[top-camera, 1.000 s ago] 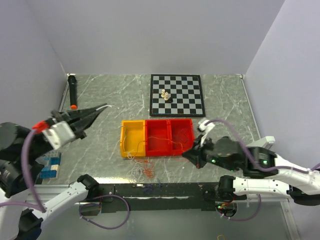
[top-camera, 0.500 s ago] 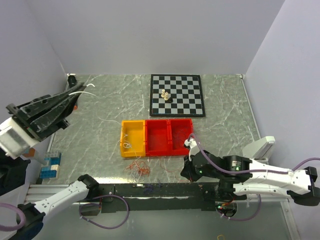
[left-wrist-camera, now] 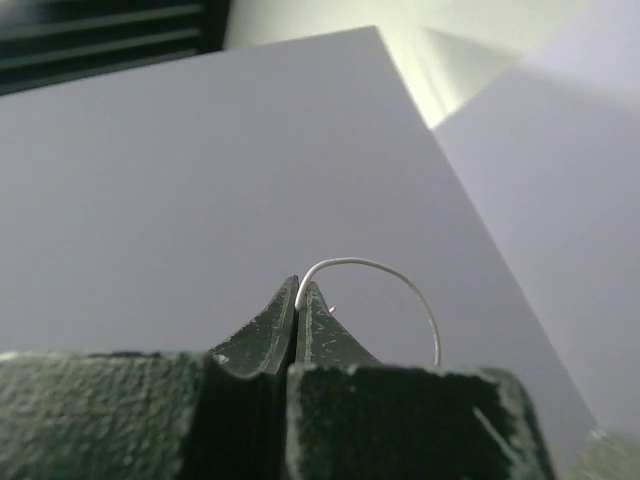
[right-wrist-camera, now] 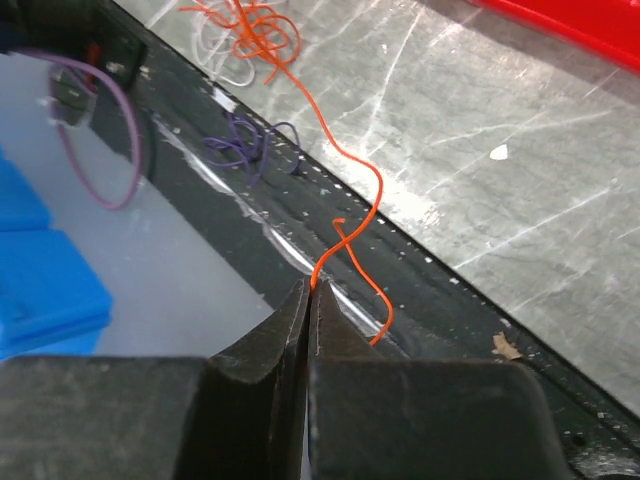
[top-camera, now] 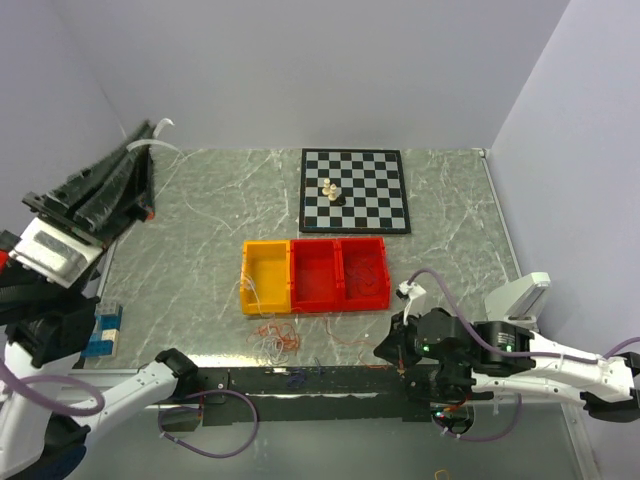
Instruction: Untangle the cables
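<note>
The cables lie as a small orange and white bunch (top-camera: 277, 338) at the table's near edge, in front of the yellow bin; it shows too in the right wrist view as a bunch (right-wrist-camera: 255, 25). My left gripper (top-camera: 150, 145) is raised high at the far left, shut on a white wire (left-wrist-camera: 400, 275) that curls from its tips (left-wrist-camera: 300, 290). My right gripper (top-camera: 385, 350) sits low at the near edge, right of the bunch, shut (right-wrist-camera: 308, 288) on an orange wire (right-wrist-camera: 340, 170) that runs back to the bunch. A purple wire (right-wrist-camera: 250, 135) lies on the black rail.
A yellow bin (top-camera: 265, 262) and two red bins (top-camera: 340, 262) stand mid-table. Behind them a chessboard (top-camera: 375, 205) carries a few pieces (top-camera: 331, 190). Blue blocks (top-camera: 103, 330) sit at the near left. A black rail (top-camera: 320, 380) borders the near edge.
My left gripper has risen and swung to the far left with the white wire. My right gripper has dropped toward the near edge, letting the orange wire go slack.
</note>
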Controlling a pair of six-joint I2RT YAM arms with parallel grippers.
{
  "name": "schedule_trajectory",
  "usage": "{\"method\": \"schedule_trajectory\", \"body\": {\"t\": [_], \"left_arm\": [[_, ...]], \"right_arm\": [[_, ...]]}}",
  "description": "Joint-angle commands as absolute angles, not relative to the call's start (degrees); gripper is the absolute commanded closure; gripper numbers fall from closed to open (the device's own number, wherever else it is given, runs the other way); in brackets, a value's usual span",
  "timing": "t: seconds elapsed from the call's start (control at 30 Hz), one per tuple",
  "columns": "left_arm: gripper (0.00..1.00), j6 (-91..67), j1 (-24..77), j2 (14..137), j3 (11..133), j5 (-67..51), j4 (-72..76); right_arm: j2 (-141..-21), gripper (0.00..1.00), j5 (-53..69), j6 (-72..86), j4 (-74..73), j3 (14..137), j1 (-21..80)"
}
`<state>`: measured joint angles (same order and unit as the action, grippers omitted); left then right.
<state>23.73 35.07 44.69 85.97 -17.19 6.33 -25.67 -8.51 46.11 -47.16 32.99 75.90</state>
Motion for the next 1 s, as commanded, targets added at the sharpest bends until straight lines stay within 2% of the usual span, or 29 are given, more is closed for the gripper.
{"method": "schedule_trajectory", "body": {"t": [0.0,0.1,0.23,0.5,0.6,0.73,0.8,0.87,0.97], "left_arm": [[0.99,28.4,34.9,46.9,87.2,-5.0,25.1],[0.99,32.4,34.9,49.2,88.2,-1.2,31.0],[0.99,36.3,34.9,52.3,90.6,-1.8,36.5],[0.99,43.4,34.9,57.0,100.0,-6.1,40.5],[0.95,46.0,34.9,57.7,102.4,-8.0,38.2],[0.96,51.1,34.9,55.0,97.0,-11.9,36.0],[0.96,57.4,34.9,54.1,92.6,-14.9,39.6],[0.95,57.1,34.9,54.1,91.8,-14.6,40.1],[0.94,52.0,34.9,52.9,92.6,-14.6,29.6]], "right_arm": [[-22.9,1.00,-8.8,50.3,-48.5,31.5,76.4],[-24.2,1.00,-7.4,50.2,-44.2,31.6,76.3],[-28.4,1.00,-5.8,49.5,-41.2,31.0,76.3],[-29.3,1.00,-3.9,51.6,-40.3,28.7,76.4],[-27.3,1.00,-2.7,52.4,-41.5,27.3,76.3],[-25.7,1.00,-1.8,53.9,-43.9,27.2,76.3],[-26.0,1.00,-2.4,55.0,-45.7,27.9,76.3],[-26.3,1.00,-2.6,55.2,-45.9,28.9,76.4],[-26.3,1.00,-3.5,54.2,-44.2,30.6,76.4]]}}
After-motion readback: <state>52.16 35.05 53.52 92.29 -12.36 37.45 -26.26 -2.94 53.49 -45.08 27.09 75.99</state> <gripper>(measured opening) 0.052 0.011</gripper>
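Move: The orange-and-white tangle on the table lies about 65 cm below the left hand, some 13 cm to its right and 2 cm nearer the base; the yellow bin is about 15 cm ahead of that hand and 11 cm right. From the right hand the tangle is roughly 29 cm left, 5 cm ahead and 13 cm down, with the purple cable 23 cm left and 4 cm back. Left hand pulls its white cable up-left some 15 cm away from the tangle, then dips; right sinks, keeping orange. ##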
